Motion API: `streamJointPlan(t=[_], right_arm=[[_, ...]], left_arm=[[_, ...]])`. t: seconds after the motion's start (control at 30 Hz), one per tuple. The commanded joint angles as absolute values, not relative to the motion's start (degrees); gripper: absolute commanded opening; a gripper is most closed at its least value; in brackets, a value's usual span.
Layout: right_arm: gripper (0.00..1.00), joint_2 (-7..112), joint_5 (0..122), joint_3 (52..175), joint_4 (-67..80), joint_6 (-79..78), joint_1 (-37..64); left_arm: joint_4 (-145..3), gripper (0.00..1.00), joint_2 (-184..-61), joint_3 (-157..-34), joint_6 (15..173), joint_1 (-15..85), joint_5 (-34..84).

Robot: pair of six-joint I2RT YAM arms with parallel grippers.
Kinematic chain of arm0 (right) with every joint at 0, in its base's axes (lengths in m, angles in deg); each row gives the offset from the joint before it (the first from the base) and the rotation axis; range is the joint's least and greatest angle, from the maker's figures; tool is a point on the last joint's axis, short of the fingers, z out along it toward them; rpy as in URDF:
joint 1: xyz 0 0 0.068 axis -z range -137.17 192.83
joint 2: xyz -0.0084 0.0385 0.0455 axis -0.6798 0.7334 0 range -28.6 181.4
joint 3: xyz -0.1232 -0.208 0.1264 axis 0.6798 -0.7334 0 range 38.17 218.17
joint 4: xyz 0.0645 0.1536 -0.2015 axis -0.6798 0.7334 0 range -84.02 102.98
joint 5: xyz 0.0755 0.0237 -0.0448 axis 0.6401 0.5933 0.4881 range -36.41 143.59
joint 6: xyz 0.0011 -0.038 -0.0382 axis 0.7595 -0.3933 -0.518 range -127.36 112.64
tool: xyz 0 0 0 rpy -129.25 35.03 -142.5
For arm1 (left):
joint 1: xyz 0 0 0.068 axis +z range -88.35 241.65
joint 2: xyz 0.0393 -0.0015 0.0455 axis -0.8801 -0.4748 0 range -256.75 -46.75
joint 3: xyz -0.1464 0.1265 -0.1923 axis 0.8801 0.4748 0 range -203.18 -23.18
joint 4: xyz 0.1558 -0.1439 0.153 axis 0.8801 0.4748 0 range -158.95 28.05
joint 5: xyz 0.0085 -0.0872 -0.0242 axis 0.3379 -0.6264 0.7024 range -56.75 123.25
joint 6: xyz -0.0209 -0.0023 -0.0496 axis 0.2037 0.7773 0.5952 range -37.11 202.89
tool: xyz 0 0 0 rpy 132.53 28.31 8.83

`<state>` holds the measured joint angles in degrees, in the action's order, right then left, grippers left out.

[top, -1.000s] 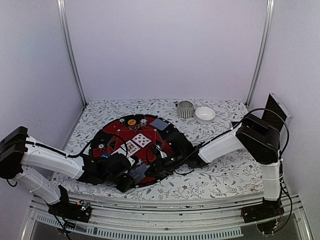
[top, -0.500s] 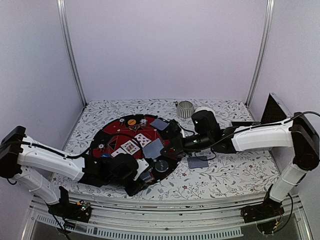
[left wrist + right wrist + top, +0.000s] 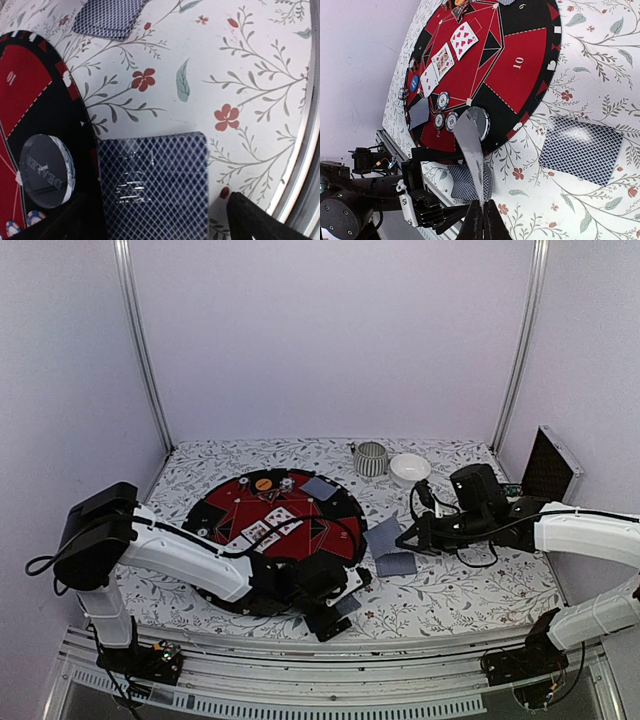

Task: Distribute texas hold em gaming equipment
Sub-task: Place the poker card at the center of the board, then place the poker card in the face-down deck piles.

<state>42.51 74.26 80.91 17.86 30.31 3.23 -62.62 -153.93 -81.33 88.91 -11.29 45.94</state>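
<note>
A grey-blue-backed card [image 3: 152, 190] lies face down on the cloth beside the near-right rim of the round red-and-black mat [image 3: 240, 505]. My left gripper [image 3: 335, 608] hovers open over it, one finger on each side, touching nothing. To the right of the mat, my right gripper [image 3: 483, 215] is shut on another card [image 3: 472, 155], seen edge-on and lifted off the table. The face-down deck [image 3: 396, 564] rests on the cloth under that card. Three face-up cards [image 3: 443, 59] and small chips [image 3: 443, 100] lie on the mat.
A clear dealer button [image 3: 45, 170] sits on the mat's near rim. A ribbed grey cup [image 3: 370, 458] and a white bowl [image 3: 409, 469] stand at the back. A black case [image 3: 553, 465] leans at the far right. The table's metal front edge [image 3: 300, 165] runs close to the left gripper.
My left gripper has swung right along the mat's near rim and opened, leaving its card on the cloth. My right arm has drawn back to the right with a card.
</note>
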Motion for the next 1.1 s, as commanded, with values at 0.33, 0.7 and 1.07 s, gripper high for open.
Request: streamJointPlan(t=[0.33,0.7,1.07], right_arm=[[0.02,43.79,80.08,81.99,20.18,28.02,2.10],[0.02,58.06,93.30,80.38,-1.45,38.60,-5.91],[0.02,67.25,98.72,76.97,-13.16,45.30,-6.11]], left_arm=[[-61.27,0.98,-140.53,-76.73,85.73,-12.91,41.35],[-66.03,0.98,-114.39,-64.03,90.20,-9.95,44.17],[-66.30,0.98,-107.81,-58.28,92.45,-7.51,45.77]])
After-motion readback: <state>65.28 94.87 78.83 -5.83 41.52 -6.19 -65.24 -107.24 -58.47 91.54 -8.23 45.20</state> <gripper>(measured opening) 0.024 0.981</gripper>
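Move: The left hand, open and empty, is right at the deck, which lies just under its fingertips. The poker card pinched in the right gripper is about 8 cm ahead, 6 cm right and 11 cm up from it. From the right hand, the deck is some 8 cm back, 10 cm left and 12 cm down. The dealer button is 1 cm ahead and 14 cm left, and the card pile 4 cm ahead and 1 cm right, both on table level. Leftward, back and down, slowly at first and then faster, the right hand carries its pinched card about 9 cm left towards the deck, turning counter-clockwise and tipping fingers down. The left arm climbs some 15 cm off the deck, jaws still wide, drawing back slightly before swinging left over the board's near edge while its fingers tilt up towards the right. ##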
